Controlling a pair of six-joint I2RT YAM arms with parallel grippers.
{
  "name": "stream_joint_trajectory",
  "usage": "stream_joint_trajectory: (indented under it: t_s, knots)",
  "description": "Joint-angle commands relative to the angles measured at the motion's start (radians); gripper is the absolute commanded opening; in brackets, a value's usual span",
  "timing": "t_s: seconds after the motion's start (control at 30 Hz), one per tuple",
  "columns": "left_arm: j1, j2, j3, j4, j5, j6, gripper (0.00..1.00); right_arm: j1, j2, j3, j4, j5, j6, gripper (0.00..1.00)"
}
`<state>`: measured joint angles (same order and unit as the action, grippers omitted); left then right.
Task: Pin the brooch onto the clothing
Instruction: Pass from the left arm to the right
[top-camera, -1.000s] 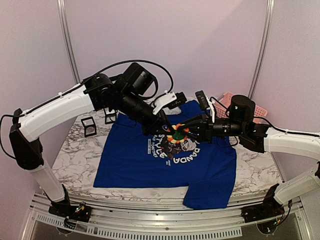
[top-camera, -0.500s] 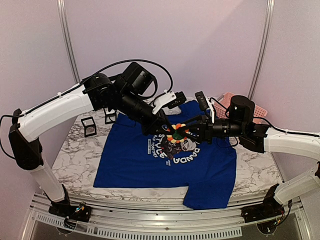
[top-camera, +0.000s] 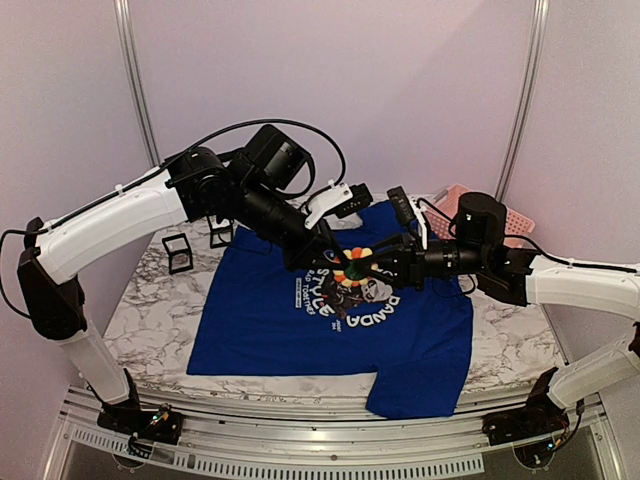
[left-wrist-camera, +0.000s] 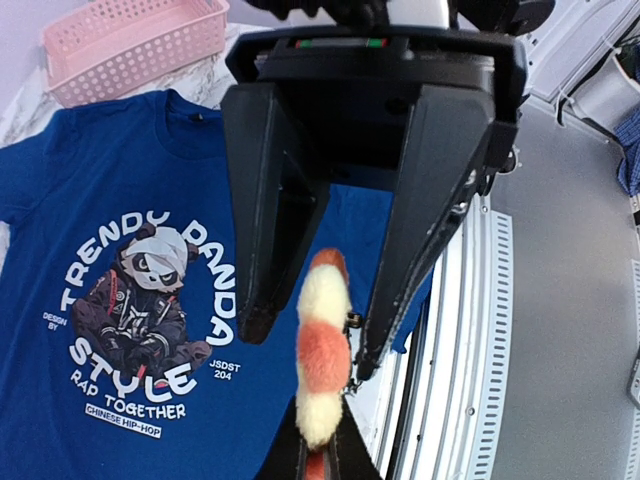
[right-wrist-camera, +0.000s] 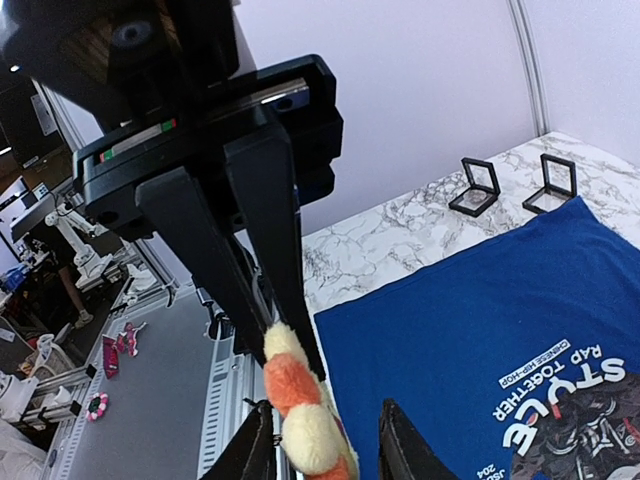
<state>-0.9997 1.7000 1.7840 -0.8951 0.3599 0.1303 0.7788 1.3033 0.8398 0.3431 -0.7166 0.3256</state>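
Observation:
The brooch (top-camera: 355, 268) hangs above the panda print of the blue clothing (top-camera: 270, 330), which lies flat on the table. My left gripper (top-camera: 338, 258) reaches in from the left and is shut on the brooch's edge. In the left wrist view the brooch (left-wrist-camera: 322, 340) shows edge-on, with yellow and orange fluffy petals, rising from my closed left gripper (left-wrist-camera: 322, 445). My right gripper (right-wrist-camera: 325, 420) comes from the right and is open. Its fingers stand on either side of the brooch (right-wrist-camera: 300, 400), which lies close against one finger with a gap to the other.
A pink basket (top-camera: 515, 222) sits at the table's back right. Two small black square boxes (top-camera: 178, 252) (top-camera: 221, 235) stand at the back left on the marble table (top-camera: 150, 300). A metal rail runs along the near edge.
My right gripper has edged slightly left, further around the brooch. The left arm and the brooch have stayed where they were.

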Motion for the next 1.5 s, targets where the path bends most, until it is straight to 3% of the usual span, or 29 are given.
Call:
stream_joint_trajectory:
  t_s: [0.0,0.13,0.53,0.97,1.03,1.13,1.2,1.33,1.47]
  knots:
    - [-0.017,-0.026,-0.011,-0.006,0.015,0.002,0.0,0.004,0.02,-0.011,-0.016,-0.005,-0.006,0.3]
    - [-0.018,-0.026,-0.011,-0.004,0.02,0.002,0.0,0.004,0.02,-0.011,-0.017,0.008,-0.011,0.22]
    - [-0.017,-0.026,-0.01,0.002,0.029,-0.006,0.0,0.004,-0.012,-0.02,-0.026,0.122,-0.01,0.1]
    - [-0.013,-0.023,-0.02,0.004,0.065,-0.004,0.0,0.004,-0.046,-0.068,0.023,0.154,-0.05,0.02]
    - [-0.01,-0.022,-0.019,0.003,0.057,0.005,0.06,0.004,-0.058,-0.071,0.025,0.162,-0.056,0.0]
    - [-0.004,-0.025,-0.014,-0.003,0.065,0.018,0.37,0.003,-0.065,-0.064,0.027,0.165,-0.057,0.0]
    - [0.006,-0.031,-0.015,-0.01,0.084,0.035,0.5,0.002,-0.068,-0.06,0.032,0.17,-0.056,0.0]
    - [0.039,-0.075,-0.062,0.01,0.108,0.071,0.59,0.002,-0.085,-0.067,0.066,0.18,-0.047,0.0]
    - [0.067,-0.21,-0.256,0.235,0.175,0.085,0.62,0.002,-0.111,-0.071,0.156,0.201,-0.025,0.0]
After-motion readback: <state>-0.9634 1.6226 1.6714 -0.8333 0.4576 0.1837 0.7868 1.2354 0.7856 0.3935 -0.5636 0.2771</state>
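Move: The brooch is still pinched by the left hand at its left rim, its middle about 2 cm to that hand's right and 1 cm lower. From the right hand, whose part-open fingers already reach around it, the middle lies about 1 cm to the left. The panda print on the shirt lies some 14 cm ahead, 2 cm right and 28 cm below the left hand; the shirt's near sleeve is about 7 cm back of that hand, 17 cm right, equally low. The brooch changes hands in mid-air: the right fingers close from part-open until they pinch it, while the left keeps its grip and stays in place. Only then do the left fingers open past half and start backing off to the left, about 1.5 cm, as the right hand draws the brooch roughly 2 cm to the right, forward and up, swinging some 10 degrees clockwise. ##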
